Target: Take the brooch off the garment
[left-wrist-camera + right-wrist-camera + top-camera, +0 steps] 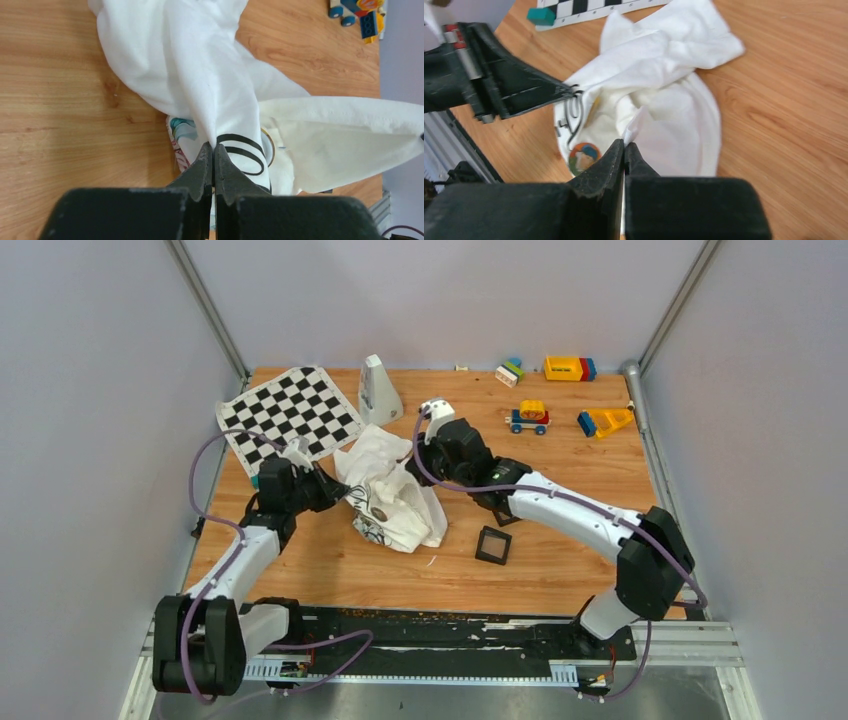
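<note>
The white garment (395, 495) lies crumpled mid-table, with black script (245, 150) on it. My left gripper (345, 496) comes in from the left and is shut on a raised fold beside the script (214, 146). My right gripper (420, 472) reaches in from the right and is shut on another fold of the cloth (625, 143). The brooch (584, 156) is a small round piece with a golden rim and a coloured face. It sits on the cloth just left of my right fingertips. In the left wrist view only the arc of the brooch rim (270, 146) shows past a fold.
A chequered mat (290, 415) lies at the back left with a teal piece (541, 15) at its edge. A white cone-like object (378, 390) stands behind the garment. A black square frame (493, 545) lies right of it. Toy vehicles and bricks (528, 417) sit at the back right.
</note>
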You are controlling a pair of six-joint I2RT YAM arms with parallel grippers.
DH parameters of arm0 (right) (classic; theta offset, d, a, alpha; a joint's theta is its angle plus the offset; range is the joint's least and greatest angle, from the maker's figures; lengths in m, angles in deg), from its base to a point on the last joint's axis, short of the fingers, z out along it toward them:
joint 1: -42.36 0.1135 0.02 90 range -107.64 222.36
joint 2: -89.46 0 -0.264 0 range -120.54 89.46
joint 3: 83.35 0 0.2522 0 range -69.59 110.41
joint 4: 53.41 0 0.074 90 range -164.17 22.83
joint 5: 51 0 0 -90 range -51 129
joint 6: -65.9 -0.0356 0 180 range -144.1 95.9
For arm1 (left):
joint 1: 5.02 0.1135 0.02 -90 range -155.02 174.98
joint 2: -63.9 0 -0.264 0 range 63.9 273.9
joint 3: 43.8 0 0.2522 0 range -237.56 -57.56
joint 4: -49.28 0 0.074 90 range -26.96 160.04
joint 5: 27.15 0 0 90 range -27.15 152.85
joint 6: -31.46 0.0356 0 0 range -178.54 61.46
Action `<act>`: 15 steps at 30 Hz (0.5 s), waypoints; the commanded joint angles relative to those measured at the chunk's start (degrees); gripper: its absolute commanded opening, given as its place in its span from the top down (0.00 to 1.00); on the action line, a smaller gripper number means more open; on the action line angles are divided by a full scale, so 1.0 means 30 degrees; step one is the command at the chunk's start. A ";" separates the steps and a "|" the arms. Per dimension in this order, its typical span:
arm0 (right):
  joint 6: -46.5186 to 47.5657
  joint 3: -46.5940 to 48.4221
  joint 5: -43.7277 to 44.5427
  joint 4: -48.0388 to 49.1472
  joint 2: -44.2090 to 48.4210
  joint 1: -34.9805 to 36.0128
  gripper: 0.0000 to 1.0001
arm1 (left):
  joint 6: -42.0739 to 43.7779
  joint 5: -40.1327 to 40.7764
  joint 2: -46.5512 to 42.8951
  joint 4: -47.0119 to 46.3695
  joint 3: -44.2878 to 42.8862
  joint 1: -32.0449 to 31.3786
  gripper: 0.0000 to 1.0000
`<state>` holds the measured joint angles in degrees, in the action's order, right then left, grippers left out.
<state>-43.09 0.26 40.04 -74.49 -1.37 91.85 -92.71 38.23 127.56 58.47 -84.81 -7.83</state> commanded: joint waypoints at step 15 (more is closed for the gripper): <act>-0.3406 0.4980 0.0218 -0.6309 0.6418 -0.8115 1.00 | 0.3111 0.8424 -0.5013 1.2788 -1.2162 0.0124 1.00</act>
<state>-52.38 6.29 42.42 -88.82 15.55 69.87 -87.03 55.56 113.11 88.37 -111.28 -7.88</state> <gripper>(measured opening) 0.015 0.009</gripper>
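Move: From the left hand, the brooch on the garment it grips lies about 6 cm to the right, 4 cm back and some 3 cm below; the chessboard's middle is roughly 18 cm ahead and 13 cm left. From the right hand the brooch is about 4 cm back, 7 cm left and 11 cm below. The white case stands some 20 cm ahead and 6 cm left of that hand, the toy train about 17 cm ahead and 26 cm right. Both grippers keep their shut pinch on the white garment and haul it up and apart. The right hand sweeps about 17 cm right, 12 cm up and somewhat forward, towards the toy train, swinging nearly 30 degrees clockwise; the left rises about 16 cm, drifting 5 cm left as its fingers tip up and turn a little counter-clockwise. ##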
